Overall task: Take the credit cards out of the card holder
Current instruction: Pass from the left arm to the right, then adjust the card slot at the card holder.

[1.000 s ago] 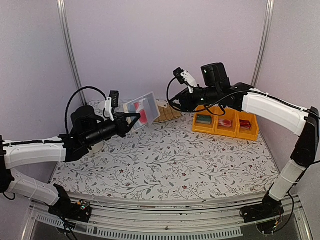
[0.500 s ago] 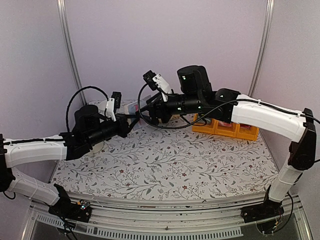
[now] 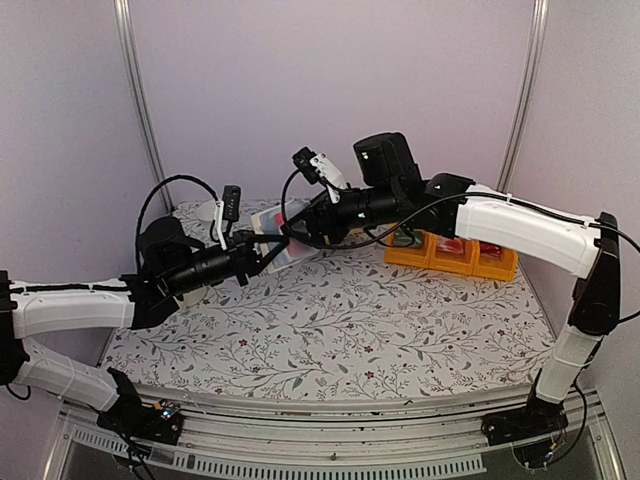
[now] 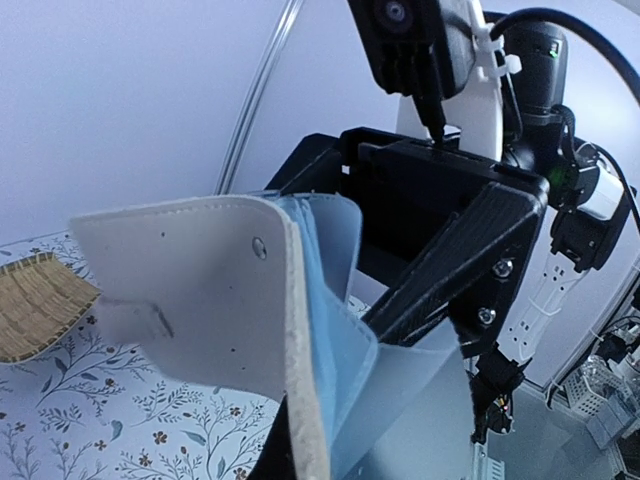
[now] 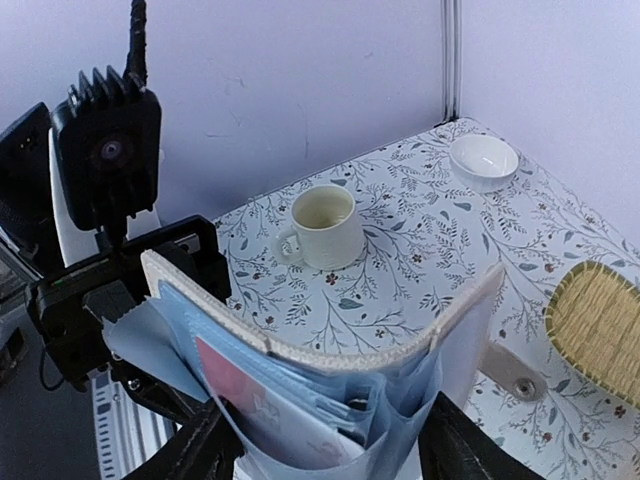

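The card holder (image 3: 270, 225), beige with blue clear pockets, hangs in the air at the back left. My left gripper (image 3: 258, 246) is shut on its lower edge. The left wrist view shows the beige cover (image 4: 200, 290) bent open, with the pockets (image 4: 345, 340) fanned out. In the right wrist view a red-pink credit card (image 5: 240, 392) sits in a pocket of the holder (image 5: 330, 355). My right gripper (image 5: 330, 452) is open, one finger (image 5: 190, 452) on each side of the pockets, touching nothing that I can see.
Orange bins (image 3: 450, 252) stand at the back right behind the right arm. A cream mug (image 5: 322, 225) and a small white bowl (image 5: 483, 160) sit on the floral cloth. A woven straw mat (image 5: 600, 330) lies near the back wall.
My right arm swung left from over the orange bins to the card holder, and its jaws opened wider. The left gripper kept its hold and dropped slightly.
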`<state>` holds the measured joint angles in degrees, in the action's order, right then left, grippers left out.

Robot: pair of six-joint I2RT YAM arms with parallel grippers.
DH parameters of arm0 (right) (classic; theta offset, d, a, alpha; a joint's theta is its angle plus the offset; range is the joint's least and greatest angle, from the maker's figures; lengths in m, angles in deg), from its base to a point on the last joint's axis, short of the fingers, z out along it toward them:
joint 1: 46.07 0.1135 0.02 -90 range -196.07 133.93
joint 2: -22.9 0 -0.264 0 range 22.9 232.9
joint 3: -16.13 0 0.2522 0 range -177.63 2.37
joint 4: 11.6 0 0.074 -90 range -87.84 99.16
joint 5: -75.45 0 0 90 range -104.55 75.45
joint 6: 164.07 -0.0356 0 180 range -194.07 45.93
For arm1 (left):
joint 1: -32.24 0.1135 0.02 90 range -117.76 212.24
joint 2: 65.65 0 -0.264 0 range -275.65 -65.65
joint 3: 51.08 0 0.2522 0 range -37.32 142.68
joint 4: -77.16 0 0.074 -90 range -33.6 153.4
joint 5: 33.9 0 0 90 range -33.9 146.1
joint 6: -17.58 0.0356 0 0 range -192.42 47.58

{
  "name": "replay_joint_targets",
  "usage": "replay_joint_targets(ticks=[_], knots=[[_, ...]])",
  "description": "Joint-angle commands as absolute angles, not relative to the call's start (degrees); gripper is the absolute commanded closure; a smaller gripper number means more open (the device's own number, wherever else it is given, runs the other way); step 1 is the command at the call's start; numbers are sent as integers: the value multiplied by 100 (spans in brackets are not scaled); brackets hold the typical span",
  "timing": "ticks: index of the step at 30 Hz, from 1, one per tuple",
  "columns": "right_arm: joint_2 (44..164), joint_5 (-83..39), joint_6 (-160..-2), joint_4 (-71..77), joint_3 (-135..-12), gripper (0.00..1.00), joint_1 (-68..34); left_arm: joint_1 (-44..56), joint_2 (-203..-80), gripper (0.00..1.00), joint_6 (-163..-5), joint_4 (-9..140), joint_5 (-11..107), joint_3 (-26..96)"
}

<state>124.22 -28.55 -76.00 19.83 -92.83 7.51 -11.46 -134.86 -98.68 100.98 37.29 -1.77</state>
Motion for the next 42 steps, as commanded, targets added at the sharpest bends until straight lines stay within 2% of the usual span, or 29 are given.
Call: replay_joint_targets(ticks=[1, 6, 8, 11, 13, 17, 21, 26, 27, 30, 33, 38, 42], knots=[[12491, -4391, -7469, 1923, -9315, 48, 637, -1223, -13573, 100, -10101, 11242, 2736, -186], [12044, -5865, -7592, 1073, -8658, 90, 318, -1205, -13562, 100, -10366, 11657, 2560, -346], [11845, -6227, -7721, 741, -8374, 97, 210, -1194, -13567, 100, -10383, 11628, 2537, -348], [11673, -6759, -7818, 442, -8145, 98, 183, -1177, -13640, 99, -10463, 11665, 2440, -327], [11654, -7058, -7911, 332, -8122, 98, 183, -1172, -13722, 94, -10563, 11773, 2369, -309], [11559, -7160, -8010, 227, -8081, 99, 153, -1172, -13802, 71, -10802, 12246, 2198, -381], [11503, -7127, -8154, 190, -8087, 98, 33, -1174, -13796, 56, -10832, 12401, 2158, -444], [11419, -7044, -8245, 146, -8092, 99, -4, -1191, -13655, 55, -10325, 11365, 2919, -301], [11406, -6995, -8256, 182, -8103, 99, -1, -1191, -13609, 51, -10224, 11239, 3057, -293], [11352, -6237, -8217, 416, -8141, 99, 0, -1228, -13475, 32, -9926, 10949, 3188, -211], [11326, -4890, -8269, 821, -8254, 98, 7, -1405, -13429, 3, -9591, 10424, 3526, 48], [11267, -4175, -8034, 1022, -8264, 98, 205, -1627, -13573, 2, -9273, 10072, 5051, 410], [11307, -4402, -7937, 1165, -8338, 99, 210, -1636, -13752, 7, -9213, 10108, 5369, 590]])
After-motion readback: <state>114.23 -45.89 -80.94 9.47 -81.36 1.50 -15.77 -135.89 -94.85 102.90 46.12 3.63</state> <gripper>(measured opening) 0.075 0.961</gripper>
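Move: The left hand still grips the card holder, whose middle is about 1 cm ahead, 2 cm right and 2 cm above its finger pads; the right gripper's open fingers, where it is to go, are some 3 cm right and 1 cm ahead. From the right hand, the holder's middle is about 1 cm left, level ahead and in height. The woven basket lies on the table roughly 23 cm ahead, 3 cm right and 28 cm below the right hand, the mug about 8 cm ahead, 29 cm left and 25 cm below. The right fingers, astride the card holder, shut on it as the right hand swings back about 7 cm and up, turning counter-clockwise some 30 degrees, while the left hand keeps its pinch and goes back alongside, turning clockwise, before it opens and lets go. Keeping its grip, the right hand then comes forward about 5 cm and a little right, undoing most of its turn, while the left hand moves back forward and slightly up, opening wide beside the holder. ##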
